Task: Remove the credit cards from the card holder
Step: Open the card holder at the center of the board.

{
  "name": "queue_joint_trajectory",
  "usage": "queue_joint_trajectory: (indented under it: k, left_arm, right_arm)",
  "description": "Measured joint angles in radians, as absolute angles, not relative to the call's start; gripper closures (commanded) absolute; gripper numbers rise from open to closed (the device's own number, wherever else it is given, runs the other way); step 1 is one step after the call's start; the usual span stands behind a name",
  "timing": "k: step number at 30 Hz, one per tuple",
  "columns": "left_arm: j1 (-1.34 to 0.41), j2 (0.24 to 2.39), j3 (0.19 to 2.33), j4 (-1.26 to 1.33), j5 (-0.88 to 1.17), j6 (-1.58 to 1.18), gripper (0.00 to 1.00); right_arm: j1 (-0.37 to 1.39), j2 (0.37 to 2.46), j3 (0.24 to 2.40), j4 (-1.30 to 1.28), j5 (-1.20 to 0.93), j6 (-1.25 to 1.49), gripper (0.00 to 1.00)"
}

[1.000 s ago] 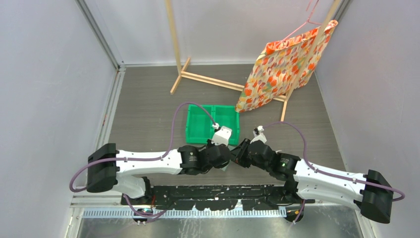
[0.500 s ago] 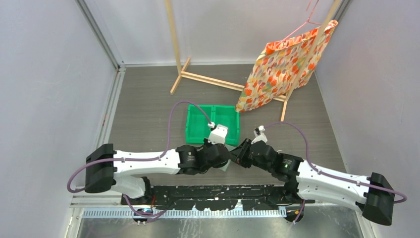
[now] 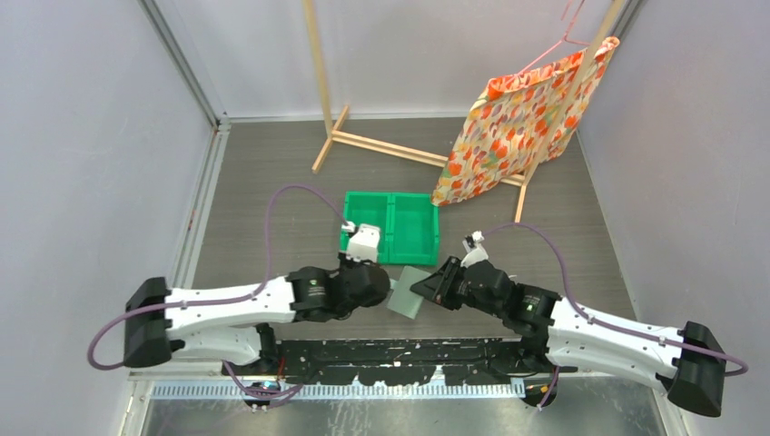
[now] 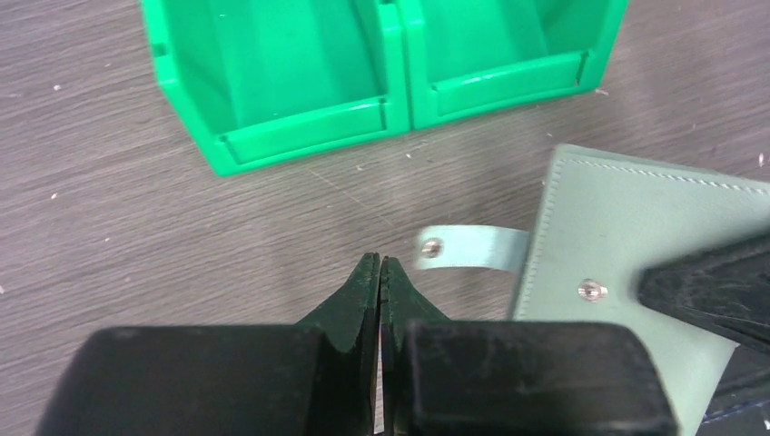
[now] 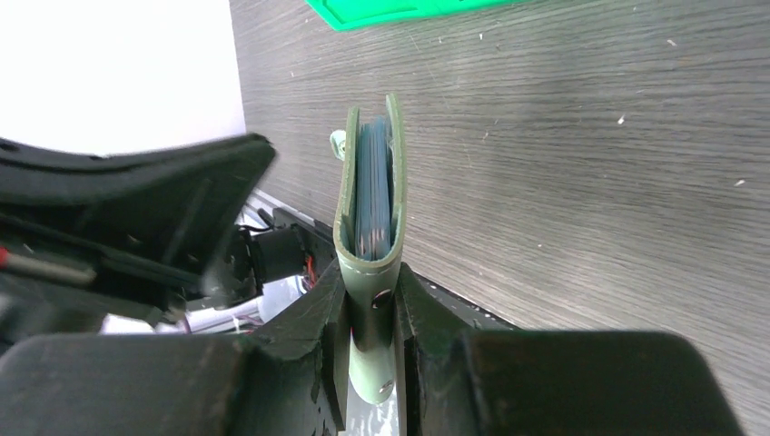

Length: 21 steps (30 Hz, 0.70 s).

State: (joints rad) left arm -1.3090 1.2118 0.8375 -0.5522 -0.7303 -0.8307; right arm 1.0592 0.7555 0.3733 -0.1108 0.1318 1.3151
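Note:
The card holder (image 3: 407,295) is a flat grey-green wallet held on edge above the table. My right gripper (image 5: 370,304) is shut on its lower end, and its covers (image 5: 370,182) stand slightly apart. Thin blue layers (image 5: 374,186) show edge-on between them; I cannot tell credit cards from slot lining. Its pale blue strap (image 4: 468,248) with a metal snap hangs loose toward my left gripper (image 4: 380,263). That gripper is shut, holds nothing, and sits just left of the strap without touching it. In the top view my left gripper (image 3: 389,291) faces my right gripper (image 3: 427,289) across the holder.
A green two-compartment bin (image 3: 390,227) stands just beyond the grippers, its compartments showing nothing inside (image 4: 381,64). A wooden rack (image 3: 381,145) with a flowered orange cloth (image 3: 522,123) stands at the back right. Walls close in on both sides.
My left arm has drawn back to the left, away from my right gripper. The card holder, hidden between the two grippers before, now shows with its strap loose.

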Motion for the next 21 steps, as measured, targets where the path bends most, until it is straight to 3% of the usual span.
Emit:
queue_joint_trajectory:
  k: [2, 3, 6, 8, 13, 16, 21]
  left_arm:
    - [-1.276, 1.131, 0.814, -0.57, -0.709, -0.822, 0.99]
    - [-1.253, 1.097, 0.804, -0.582, -0.696, -0.822, 0.9]
    - [-1.177, 0.982, 0.762, -0.634, -0.646, -0.814, 0.32]
    - [-1.15, 0.905, 0.736, -0.666, -0.599, -0.806, 0.17]
    - [-1.144, 0.688, 0.722, -0.699, -0.455, -0.776, 0.1]
    - [-1.144, 0.509, 0.72, -0.694, -0.36, -0.772, 0.01]
    - [-1.144, 0.273, 0.663, -0.653, -0.282, -0.796, 0.0]
  right_arm:
    - [1.059, 0.723, 0.359, -0.119, 0.128, 1.285, 0.99]
    - [1.056, 0.7, 0.348, -0.118, 0.118, 1.264, 0.99]
    - [1.039, 0.632, 0.314, -0.085, 0.075, 1.213, 0.99]
    - [1.022, 0.607, 0.3, -0.06, 0.035, 1.184, 0.99]
    - [0.966, 0.612, 0.298, 0.006, -0.074, 1.141, 0.99]
    - [0.931, 0.636, 0.298, 0.051, -0.127, 1.133, 0.99]
    - [0.886, 0.712, 0.298, 0.175, -0.212, 1.152, 0.99]
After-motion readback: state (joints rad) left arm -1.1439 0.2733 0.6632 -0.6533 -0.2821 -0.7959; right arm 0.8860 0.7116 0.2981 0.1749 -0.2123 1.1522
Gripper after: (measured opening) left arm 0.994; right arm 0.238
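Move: The card holder, its strap already undone, hangs in the right fingers with its middle about 7 cm to the right of the shut left fingers and 4 cm back, roughly level; the strap's end is only about 1 cm to their right and 2 cm back. The green box lies about 9 cm ahead of them, 1 cm right and 10 cm lower. From the right hand the holder's middle is about 1 cm left, level with it. The left hand, clear of the undone strap, swings left away from the card holder, then climbs and draws back, ending about 11 cm higher and 8 cm farther left, while its shut fingers spread wide and the wrist rolls its left side down some 40 degrees. The right hand keeps its pinch on the holder and raises it about 4 cm, turning it counter-clockwise and tipping its own fingers up a little. ##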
